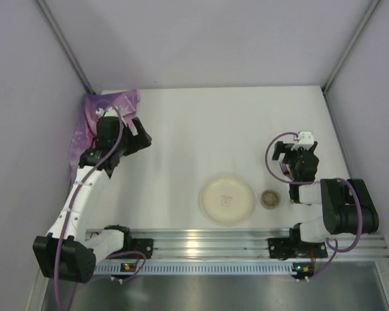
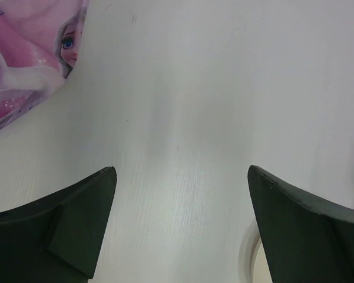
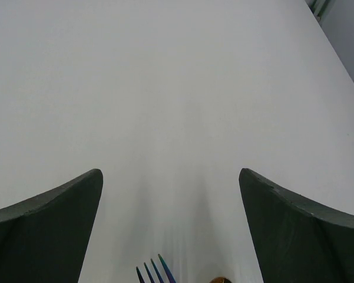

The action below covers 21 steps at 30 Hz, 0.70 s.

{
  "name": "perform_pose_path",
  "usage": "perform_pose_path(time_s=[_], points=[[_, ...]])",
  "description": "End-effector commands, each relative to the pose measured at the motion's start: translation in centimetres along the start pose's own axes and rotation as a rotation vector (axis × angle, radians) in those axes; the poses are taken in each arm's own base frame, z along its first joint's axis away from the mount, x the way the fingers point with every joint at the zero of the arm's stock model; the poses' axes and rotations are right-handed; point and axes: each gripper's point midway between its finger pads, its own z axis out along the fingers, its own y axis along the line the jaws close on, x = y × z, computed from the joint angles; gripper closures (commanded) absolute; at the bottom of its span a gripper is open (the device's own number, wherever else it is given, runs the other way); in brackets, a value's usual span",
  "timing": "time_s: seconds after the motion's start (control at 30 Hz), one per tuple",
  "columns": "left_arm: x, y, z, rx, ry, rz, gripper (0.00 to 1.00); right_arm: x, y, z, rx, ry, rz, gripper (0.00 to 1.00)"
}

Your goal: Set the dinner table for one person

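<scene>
The dinner table (image 1: 213, 129) is a wide white top. A round cream plate (image 1: 226, 199) lies near its front edge, with a small brown cup (image 1: 270, 199) just to its right. The plate's rim (image 2: 249, 254) shows at the bottom right of the left wrist view. My left gripper (image 1: 144, 137) (image 2: 181, 171) hovers open over bare table beside the purple Elsa placemat (image 1: 94, 123) (image 2: 23, 59). My right gripper (image 1: 296, 150) (image 3: 169, 172) is open too, holding nothing. Blue fork tines (image 3: 155, 272) and a gold tip (image 3: 219, 280) peek in below it.
The placemat lies crumpled in the far left corner against the side wall. Grey walls enclose the table on three sides. A slotted aluminium rail (image 1: 207, 243) carrying both arm bases runs along the near edge.
</scene>
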Motion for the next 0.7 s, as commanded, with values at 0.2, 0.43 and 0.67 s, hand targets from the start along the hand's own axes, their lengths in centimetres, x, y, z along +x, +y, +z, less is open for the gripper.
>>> perform_pose_path(time_s=[0.2, 0.43, 0.67], points=[[2.6, 0.0, 0.6, 0.039, 0.087, -0.046, 0.02, -2.0, 0.4, 0.3, -0.019, -0.077, -0.004, 0.0], [3.6, 4.1, 0.2, -0.182, 0.111, -0.03, 0.02, -1.9, 0.3, 0.3, -0.017, -0.076, -0.005, 0.0], [4.0, 6.0, -0.2, -0.285, 0.112, -0.039, 0.02, -2.3, 0.1, 0.2, -0.002, -0.077, -0.034, 0.0]])
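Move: The purple napkin lies crumpled about 14 cm ahead of the left hand, 16 cm to its left and roughly 19 cm below. At about the same depth, the plate is some 17 cm back and 37 cm to this hand's right. From the idle right hand the napkin is about 85 cm to the left, 9 cm ahead and 9 cm lower. The open left hand sinks about 5 cm, drawing back 3 cm and tipping down some 10 degrees towards the napkin. ##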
